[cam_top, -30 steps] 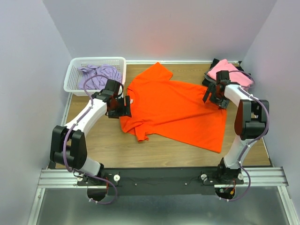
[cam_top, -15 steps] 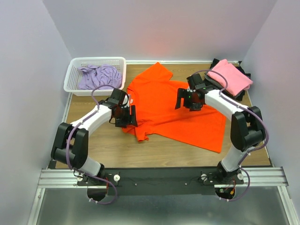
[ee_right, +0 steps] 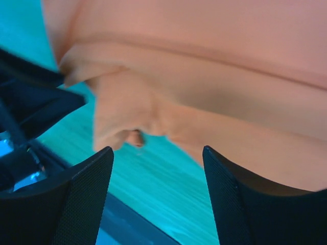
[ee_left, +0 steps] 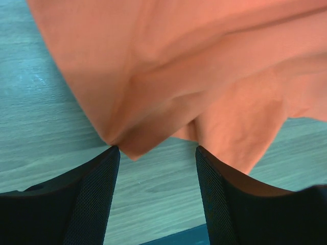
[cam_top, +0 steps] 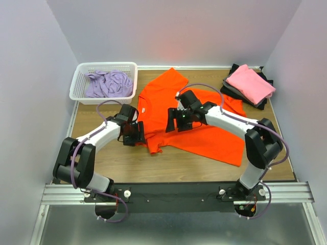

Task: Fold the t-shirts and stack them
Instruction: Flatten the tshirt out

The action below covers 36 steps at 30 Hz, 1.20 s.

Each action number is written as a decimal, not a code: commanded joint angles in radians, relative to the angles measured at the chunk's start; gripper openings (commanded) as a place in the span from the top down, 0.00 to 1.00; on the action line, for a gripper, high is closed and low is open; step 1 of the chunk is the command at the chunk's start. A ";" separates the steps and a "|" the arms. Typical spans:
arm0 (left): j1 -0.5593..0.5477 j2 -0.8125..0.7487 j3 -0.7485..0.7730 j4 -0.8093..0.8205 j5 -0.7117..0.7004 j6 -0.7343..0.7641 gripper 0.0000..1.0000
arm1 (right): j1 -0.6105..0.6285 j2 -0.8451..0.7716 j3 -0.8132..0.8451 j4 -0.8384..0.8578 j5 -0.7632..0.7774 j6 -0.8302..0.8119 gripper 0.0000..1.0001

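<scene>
A bright orange t-shirt [cam_top: 207,140] lies spread flat on the wooden table. My left gripper [cam_top: 140,133] is low at the shirt's left sleeve. In the left wrist view it [ee_left: 156,150] is open, and a corner of orange cloth [ee_left: 134,151] just reaches the gap at the fingertips. My right gripper [cam_top: 172,121] hovers over the shirt's left-middle. It [ee_right: 156,150] is open too, with rumpled sleeve cloth [ee_right: 120,109] just beyond its tips. A folded pink t-shirt [cam_top: 250,84] tops a dark stack at the back right. A lavender t-shirt [cam_top: 108,84] lies crumpled in the basket.
The white lattice basket [cam_top: 104,65] stands at the back left corner. The dark folded pile [cam_top: 261,103] under the pink shirt sits against the right wall. In the right wrist view the left arm's gripper [ee_right: 30,102] shows close by at the left.
My right arm has swung left, from beside the pink stack across the orange shirt to its left-middle. My left gripper has slid down along the sleeve toward the near side.
</scene>
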 commanded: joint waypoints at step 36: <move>0.015 0.130 0.103 0.106 -0.006 0.157 0.89 | 0.271 0.321 0.195 -0.014 0.058 0.189 0.49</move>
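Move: The left hand's open fingers stand just short of the orange t-shirt's left edge by the near sleeve; the spot to pinch is about 3 cm ahead and 2 cm below. That hand has the neck label 11 cm ahead and 2 cm right, and the white basket roughly 22 cm ahead and 15 cm left. For the right hand, the near sleeve's end lies about 8 cm back, 10 cm left and 7 cm below. The left hand sinks slightly, then slides about 4 cm forward over the t-shirt's left edge while its fingers close almost fully and pinch a fold of cloth, the tips coming up a little at the end. Meanwhile the right hand swings some 10 cm left and 7 cm back towards the near sleeve's end, then drops mostly late, about 5 cm in all, turning slightly counter-clockwise and narrowing its still open fingers on either side of the sleeve end. ##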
